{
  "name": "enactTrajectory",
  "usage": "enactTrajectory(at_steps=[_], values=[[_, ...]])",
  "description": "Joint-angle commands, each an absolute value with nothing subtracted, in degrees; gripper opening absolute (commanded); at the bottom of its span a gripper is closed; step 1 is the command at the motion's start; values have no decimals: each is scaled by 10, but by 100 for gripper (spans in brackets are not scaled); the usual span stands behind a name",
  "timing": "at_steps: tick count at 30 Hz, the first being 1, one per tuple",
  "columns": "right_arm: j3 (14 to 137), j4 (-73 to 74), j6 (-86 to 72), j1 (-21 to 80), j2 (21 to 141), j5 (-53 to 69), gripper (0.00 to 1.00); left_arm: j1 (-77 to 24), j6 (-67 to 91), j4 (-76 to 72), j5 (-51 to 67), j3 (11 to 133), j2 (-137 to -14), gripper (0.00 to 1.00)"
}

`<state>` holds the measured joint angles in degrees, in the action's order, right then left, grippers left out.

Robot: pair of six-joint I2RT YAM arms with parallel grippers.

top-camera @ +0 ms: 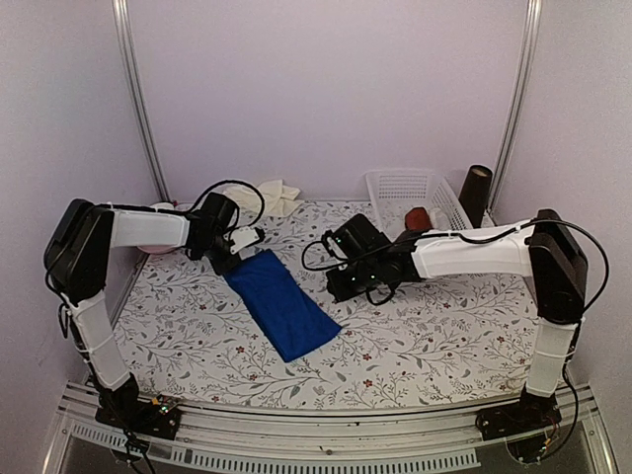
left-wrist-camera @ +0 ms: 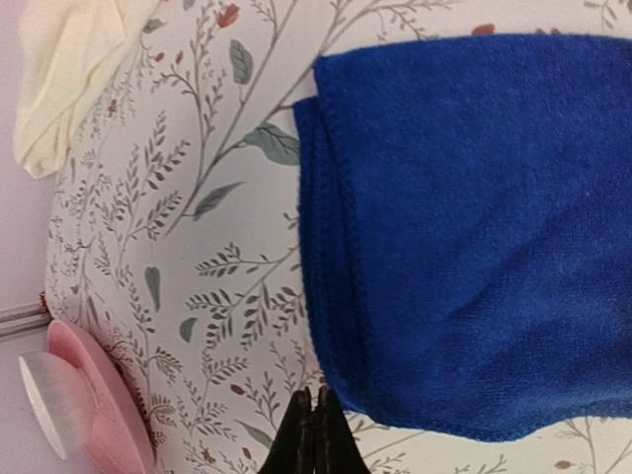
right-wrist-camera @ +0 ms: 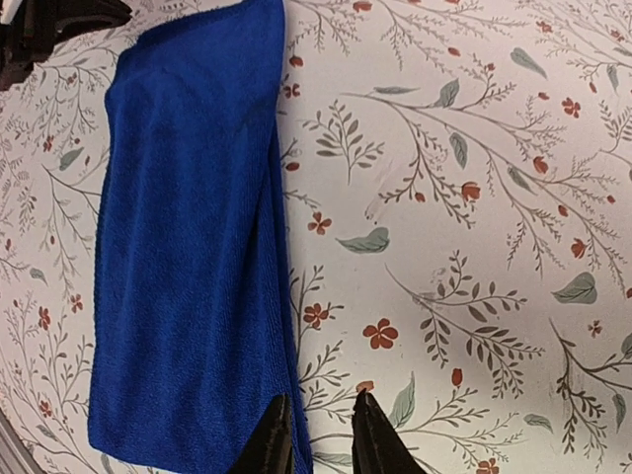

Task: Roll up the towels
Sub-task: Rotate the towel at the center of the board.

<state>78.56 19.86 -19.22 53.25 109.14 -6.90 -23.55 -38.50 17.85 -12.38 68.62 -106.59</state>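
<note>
The royal blue towel [top-camera: 281,304] lies folded in a long flat strip, slanting across the middle of the flowered table. My left gripper [top-camera: 229,261] hovers at the strip's far left end; in the left wrist view its jaws [left-wrist-camera: 316,403] are shut with nothing between them, just off the blue towel's [left-wrist-camera: 464,227] corner. My right gripper [top-camera: 341,286] is off the strip's right side. In the right wrist view it [right-wrist-camera: 321,409] stands narrowly open, straddling the long edge of the blue towel [right-wrist-camera: 188,257]. The cream towel [top-camera: 276,195] lies crumpled at the back wall [left-wrist-camera: 69,69].
A white basket [top-camera: 441,197] at the back right holds a dark red roll [top-camera: 420,217]. A dark cylinder [top-camera: 477,193] stands beside it. A pink and white object [left-wrist-camera: 94,405] sits at the table's left edge, close to my left gripper.
</note>
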Motion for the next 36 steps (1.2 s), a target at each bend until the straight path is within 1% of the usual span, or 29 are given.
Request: enactTrajectory(at_steps=[1, 8, 15, 19, 24, 31, 33, 36], values=[[760, 194, -182, 537, 1123, -45, 20, -228, -337, 250, -99, 680, -1082, 0], [741, 188, -181, 538, 1144, -25, 20, -215, -342, 280, -76, 664, -1079, 0], [740, 185, -176, 556, 1169, -11, 20, -215, -348, 258, -129, 669, -1121, 0], [737, 191, -175, 572, 1174, -3, 20, -214, -349, 233, -165, 691, -1164, 0], [732, 198, -185, 605, 1167, 3, 20, -224, -352, 208, -171, 736, -1205, 0], [718, 198, -202, 644, 1156, 15, 20, -256, -379, 197, -129, 791, -1258, 0], [716, 202, -203, 646, 1151, 5, 20, -256, -381, 190, -146, 800, -1265, 0], [716, 218, -208, 645, 1132, -52, 21, -238, -371, 179, -169, 814, -1250, 0]])
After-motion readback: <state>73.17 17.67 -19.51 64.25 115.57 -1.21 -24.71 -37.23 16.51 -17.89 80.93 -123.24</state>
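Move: The folded blue towel lies slantwise between the hands. Its middle is about 7 cm back, 13 cm right and 5 cm below the left hand, with its far-left corner almost under that hand. From the right hand the middle is some 5 cm ahead, 14 cm left and 9 cm below. The cream cloth lies about 28 cm ahead and 2 cm right of the left hand; the basket stands some 32 cm ahead and 26 cm right of the right hand. Sink the right gripper about 8 cm, easing back, to the towel's near-right corner, then push that corner back and somewhat left along the table. Bring the shut left gripper back and down, then sweep it forward about 9 cm, veering right at the end, against the far-left corner. Keep the right fingers slightly open. ##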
